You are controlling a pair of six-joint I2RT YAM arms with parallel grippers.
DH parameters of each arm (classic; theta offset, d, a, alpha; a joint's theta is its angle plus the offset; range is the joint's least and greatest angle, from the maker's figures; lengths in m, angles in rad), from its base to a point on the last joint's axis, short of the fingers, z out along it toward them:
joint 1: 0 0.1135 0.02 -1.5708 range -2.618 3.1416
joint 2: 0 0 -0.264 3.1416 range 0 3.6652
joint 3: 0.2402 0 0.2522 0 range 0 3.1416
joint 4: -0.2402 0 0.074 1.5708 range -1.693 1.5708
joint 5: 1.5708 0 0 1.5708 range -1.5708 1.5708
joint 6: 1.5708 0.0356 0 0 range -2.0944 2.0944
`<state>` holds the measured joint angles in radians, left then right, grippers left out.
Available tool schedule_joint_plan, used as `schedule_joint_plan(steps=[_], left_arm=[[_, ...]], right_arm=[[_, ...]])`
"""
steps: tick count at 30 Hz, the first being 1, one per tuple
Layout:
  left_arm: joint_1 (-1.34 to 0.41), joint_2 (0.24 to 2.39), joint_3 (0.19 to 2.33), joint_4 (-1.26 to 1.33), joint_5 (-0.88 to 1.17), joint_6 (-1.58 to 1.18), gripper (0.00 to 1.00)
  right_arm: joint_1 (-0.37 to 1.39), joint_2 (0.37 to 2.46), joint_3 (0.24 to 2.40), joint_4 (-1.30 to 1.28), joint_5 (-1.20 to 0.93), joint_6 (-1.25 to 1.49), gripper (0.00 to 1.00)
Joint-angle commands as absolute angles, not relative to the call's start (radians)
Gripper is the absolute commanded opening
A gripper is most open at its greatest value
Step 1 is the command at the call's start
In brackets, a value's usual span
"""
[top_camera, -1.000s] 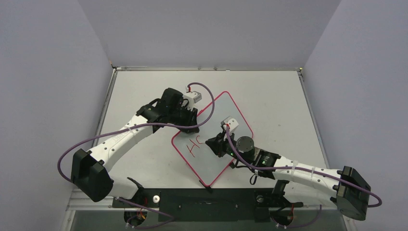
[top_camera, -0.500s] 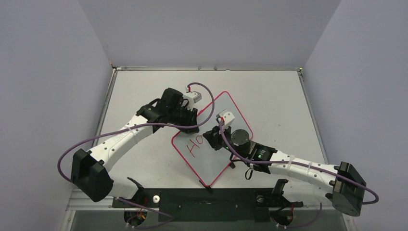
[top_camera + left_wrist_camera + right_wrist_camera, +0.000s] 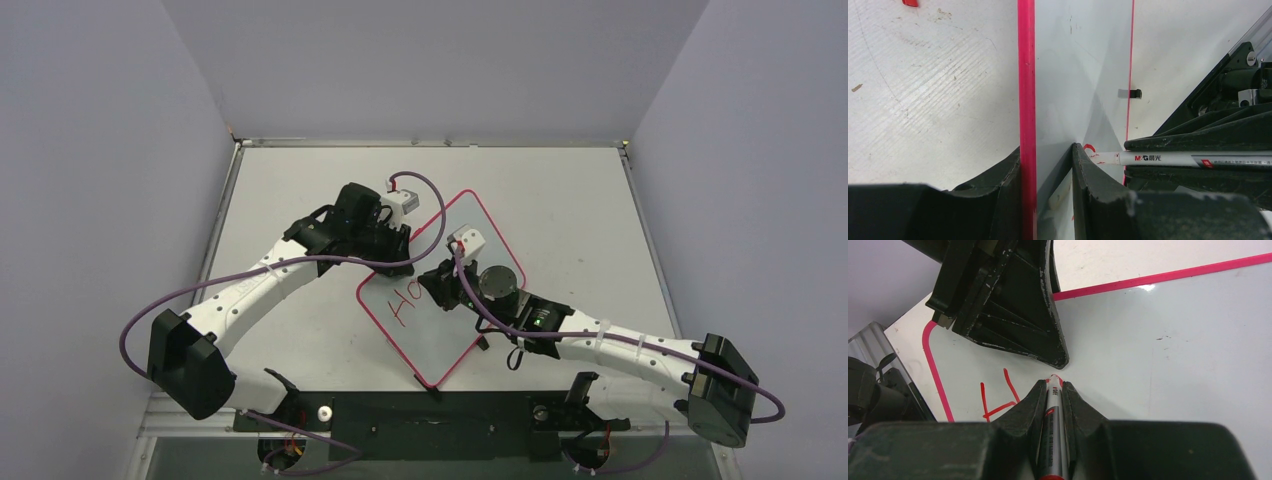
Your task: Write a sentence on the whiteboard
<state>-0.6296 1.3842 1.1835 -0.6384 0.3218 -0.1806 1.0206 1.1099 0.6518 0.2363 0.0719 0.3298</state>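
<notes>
The whiteboard (image 3: 450,345) is tilted up from the table, turned like a diamond, with a thin pink rim (image 3: 1027,75). The sentence (image 3: 405,300) reads "HO" in red; the right wrist view shows its "H" (image 3: 998,400). My right gripper (image 3: 440,283) is shut on a white marker (image 3: 1053,430), whose red tip touches the board just past the "O". My left gripper (image 3: 1047,147) is closed on the board's upper left rim, one finger (image 3: 1008,170) on the table side against the rim. The other finger (image 3: 1048,340) rests on the board close to the marker tip.
The grey-white table (image 3: 560,200) is fenced by a raised metal rim and lilac walls on three sides. A small black clip (image 3: 1134,93) sits at the board's near corner. Purple cables loop over both arms. The arm bases stand at the near edge.
My right gripper has slid the marker up and left across the board. The second letter has closed from a "C" shape into an "O". The left arm has stayed put.
</notes>
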Motion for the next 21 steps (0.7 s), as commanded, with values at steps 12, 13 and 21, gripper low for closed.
schedule_joint_plan(steps=[12,13,21], left_arm=[[-0.646,1.401,1.155,-0.691,0.112,-0.03,0.0],[-0.645,1.402,1.156,-0.691,0.112,-0.029,0.0],[-0.646,1.401,1.155,-0.691,0.108,-0.029,0.0]], right_arm=[[1.038,1.006,0.658,0.218,-0.027,0.384,0.0],[1.038,0.993,0.663,0.207,-0.025,0.385,0.0],[1.034,0.937,0.709,0.137,0.086,0.356,0.0]])
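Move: The red O being drawn on the tilted whiteboard lies about 4 cm left and 1 cm ahead of the right hand, some 2 cm below, with the held marker's tip at its far side. The first letter is about 7 cm left and 3 cm back from that hand, and the left fingertips on the board's edge are 5 cm left and 2 cm ahead. From the left hand, the O is about 3 cm right and 3 cm back, 2 cm lower. Right hand strokes its marker back 2 cm on the O, lifts about 4 cm; left holds the board. ##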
